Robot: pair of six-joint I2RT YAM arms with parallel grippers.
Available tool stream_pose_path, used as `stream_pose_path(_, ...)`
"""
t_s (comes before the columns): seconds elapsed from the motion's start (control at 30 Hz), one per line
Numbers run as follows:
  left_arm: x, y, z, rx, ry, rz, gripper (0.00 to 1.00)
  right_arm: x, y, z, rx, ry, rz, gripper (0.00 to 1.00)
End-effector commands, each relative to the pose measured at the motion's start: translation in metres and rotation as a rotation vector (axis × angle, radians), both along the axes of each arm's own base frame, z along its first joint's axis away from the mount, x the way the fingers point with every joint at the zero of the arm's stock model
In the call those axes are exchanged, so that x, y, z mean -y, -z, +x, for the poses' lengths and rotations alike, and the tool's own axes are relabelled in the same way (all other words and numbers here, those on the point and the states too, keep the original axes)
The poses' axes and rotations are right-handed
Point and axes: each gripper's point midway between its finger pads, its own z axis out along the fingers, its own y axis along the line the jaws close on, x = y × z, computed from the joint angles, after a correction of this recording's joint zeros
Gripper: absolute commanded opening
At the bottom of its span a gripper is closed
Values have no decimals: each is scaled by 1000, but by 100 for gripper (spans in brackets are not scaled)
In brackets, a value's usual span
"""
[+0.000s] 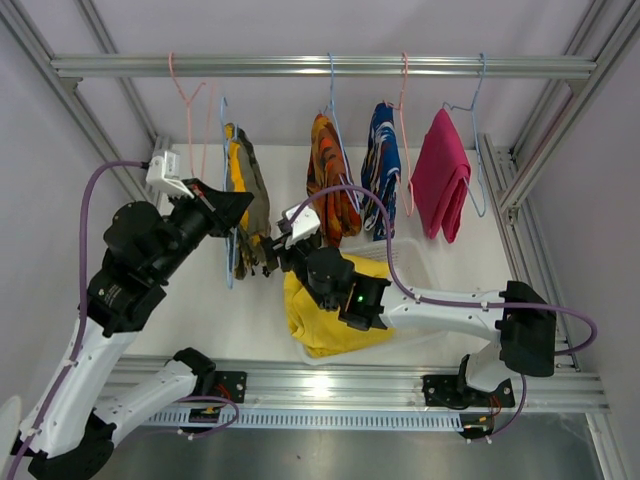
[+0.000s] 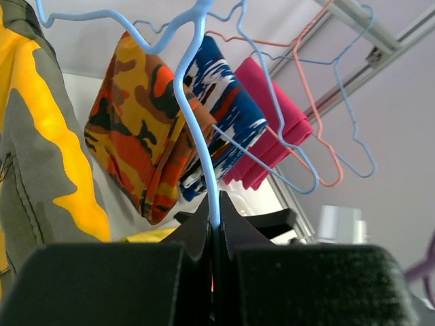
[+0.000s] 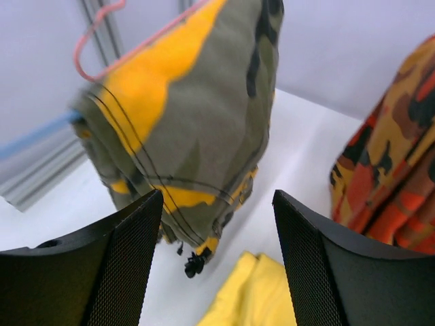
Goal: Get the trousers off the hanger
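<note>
The yellow-grey camouflage trousers (image 1: 250,185) (image 3: 197,115) hang on a light blue hanger (image 1: 228,262) (image 2: 197,136). My left gripper (image 1: 243,206) (image 2: 215,227) is shut on that hanger's wire, beside the cloth. My right gripper (image 1: 272,250) (image 3: 217,224) stands open just below and in front of the trousers' lower hem, touching nothing. Orange-black trousers (image 1: 330,180) (image 2: 139,136), blue-white-red trousers (image 1: 382,170) (image 2: 221,102) and magenta trousers (image 1: 443,188) (image 2: 272,125) hang further right. Plain yellow trousers (image 1: 325,315) (image 3: 255,295) lie under my right arm.
A metal rail (image 1: 320,66) carries the hangers, with an empty pink hanger (image 1: 185,95) at its left end. A white basket (image 1: 420,262) holds the yellow trousers. Frame posts stand at both sides and a rail runs along the near edge.
</note>
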Motion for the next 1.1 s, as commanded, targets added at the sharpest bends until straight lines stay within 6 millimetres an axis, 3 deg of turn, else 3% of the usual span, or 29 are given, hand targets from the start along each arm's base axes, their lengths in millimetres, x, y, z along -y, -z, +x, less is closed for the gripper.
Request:
stream_pose_path(0.0,-13,-71,-8,277,-42,-84,0,-17,-48,-5,48,-71,151,70)
stream_pose_path(0.2,-12,-60,-1,258,-54,-70,0,-30,-46,-6,39,-117,159,70)
stream_pose_path(0.57,-11,-49,5,245,-62,-45,0,-51,-10,6,-17,-152,121,70)
stream_pose_path(0.83,-12,-49,1,247,-56,-52,0,-53,-2,15,-11,-121,83,70)
stream_pose_path(1.07,-16,-50,2,252,-75,-47,0,-49,3,10,-26,-137,47,70)
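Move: The grey-and-yellow camouflage trousers, still hanging on the blue hanger that the left fingers keep shut on, lie about 8 cm ahead of the open right hand and 6 cm to its left, at roughly its height; from the left hand they are some 5 cm ahead, 2 cm left and 8 cm lower. The orange camouflage trousers hang about 15 cm ahead of the right hand and 12 cm to its right, near its height. The camouflage trousers are approached at their near edge by the right hand, which goes about 5 cm left, rising a couple of centimetres first and then sinking to end a little lower than it began, its jaws kept open and turned slightly counter-clockwise. Meanwhile the left hand, still pinching the hanger, lowers it about 3 cm and then holds still. ##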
